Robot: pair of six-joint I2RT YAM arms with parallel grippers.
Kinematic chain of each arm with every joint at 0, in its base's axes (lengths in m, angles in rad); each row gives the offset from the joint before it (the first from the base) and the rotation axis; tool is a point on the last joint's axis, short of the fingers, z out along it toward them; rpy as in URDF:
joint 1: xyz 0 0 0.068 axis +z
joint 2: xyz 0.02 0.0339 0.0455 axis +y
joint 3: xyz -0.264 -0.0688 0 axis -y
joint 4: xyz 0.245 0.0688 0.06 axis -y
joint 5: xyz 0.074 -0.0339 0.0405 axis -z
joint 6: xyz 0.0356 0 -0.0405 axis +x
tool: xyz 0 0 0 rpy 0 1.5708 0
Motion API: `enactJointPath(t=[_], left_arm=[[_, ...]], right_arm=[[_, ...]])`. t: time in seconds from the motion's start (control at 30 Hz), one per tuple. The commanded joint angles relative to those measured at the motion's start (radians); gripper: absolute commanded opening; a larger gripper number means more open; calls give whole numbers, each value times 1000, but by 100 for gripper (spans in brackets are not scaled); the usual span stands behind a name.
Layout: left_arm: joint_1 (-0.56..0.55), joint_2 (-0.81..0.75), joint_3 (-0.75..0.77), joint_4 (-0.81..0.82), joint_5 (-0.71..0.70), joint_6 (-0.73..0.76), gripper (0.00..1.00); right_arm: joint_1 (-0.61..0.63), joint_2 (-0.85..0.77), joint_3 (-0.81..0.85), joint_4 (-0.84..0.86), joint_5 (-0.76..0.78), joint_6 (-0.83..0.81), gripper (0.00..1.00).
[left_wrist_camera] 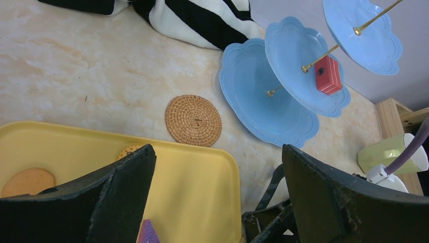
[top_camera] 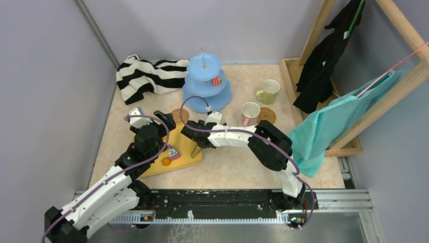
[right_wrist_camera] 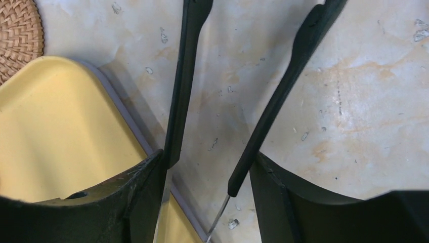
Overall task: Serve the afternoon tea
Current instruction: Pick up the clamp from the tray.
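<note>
The light-blue three-tier stand (top_camera: 206, 81) stands at the back with a red cake piece (top_camera: 216, 81) on its middle tier. A yellow-green cup (top_camera: 268, 91) and a pink-handled cup (top_camera: 250, 112) stand right of it, next to a cork coaster (top_camera: 267, 115). The other coaster (left_wrist_camera: 193, 120) lies behind the yellow tray (top_camera: 187, 152), which holds a purple cake slice (top_camera: 173, 153) and cookies (left_wrist_camera: 28, 181). My left gripper (left_wrist_camera: 217, 152) hangs open over the tray. My right gripper (right_wrist_camera: 207, 157) is shut on black tongs (right_wrist_camera: 283, 96). Their arms are apart and empty, over the table beside the tray's corner (right_wrist_camera: 60, 131).
A black-and-white striped cloth (top_camera: 146, 76) lies at the back left. At the right a wooden rack (top_camera: 354, 116) carries a black garment (top_camera: 324, 61) and a teal one (top_camera: 334, 126). Grey walls close in the left and back sides.
</note>
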Motion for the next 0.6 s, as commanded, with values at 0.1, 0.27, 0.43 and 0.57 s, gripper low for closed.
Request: enactJointPath(t=[0.1, 0.27, 0.43, 0.57], left_arm=[[4, -4, -9, 15, -11, -5, 99], [4, -16, -10, 13, -17, -2, 99], [4, -14, 0, 8, -20, 3, 99], [4, -11, 11, -1, -18, 3, 99]], right_arm=[[-11, 3, -18, 76, -11, -103, 49], [-7, -48, -68, 117, 12, -212, 43], [0, -133, -168, 229, 20, -354, 36], [11, -161, -185, 254, 33, -454, 34]])
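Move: The clamp is already between the right hand's part-open pads, its spread arms running past them with the middle roughly at the hand point, a centimetre or so lower. The yellow tray's middle is about 11 cm to the left and 3 cm back. On it, the purple cake slice lies some 10 cm left and 4 cm back, and the woven coaster about 7 cm left and 10 cm ahead. From the left hand the clamp is some 14 cm right, about level fore-and-aft, 17 cm below. The right pads squeeze inward on the clamp's two arms, narrowing by nearly half. Low over the table, the hand first creeps less than a centimetre left and forward, then carries the clamp some 2.5 cm to the right and 1 cm back, away from the tray, turning about 15 degrees counter-clockwise. ##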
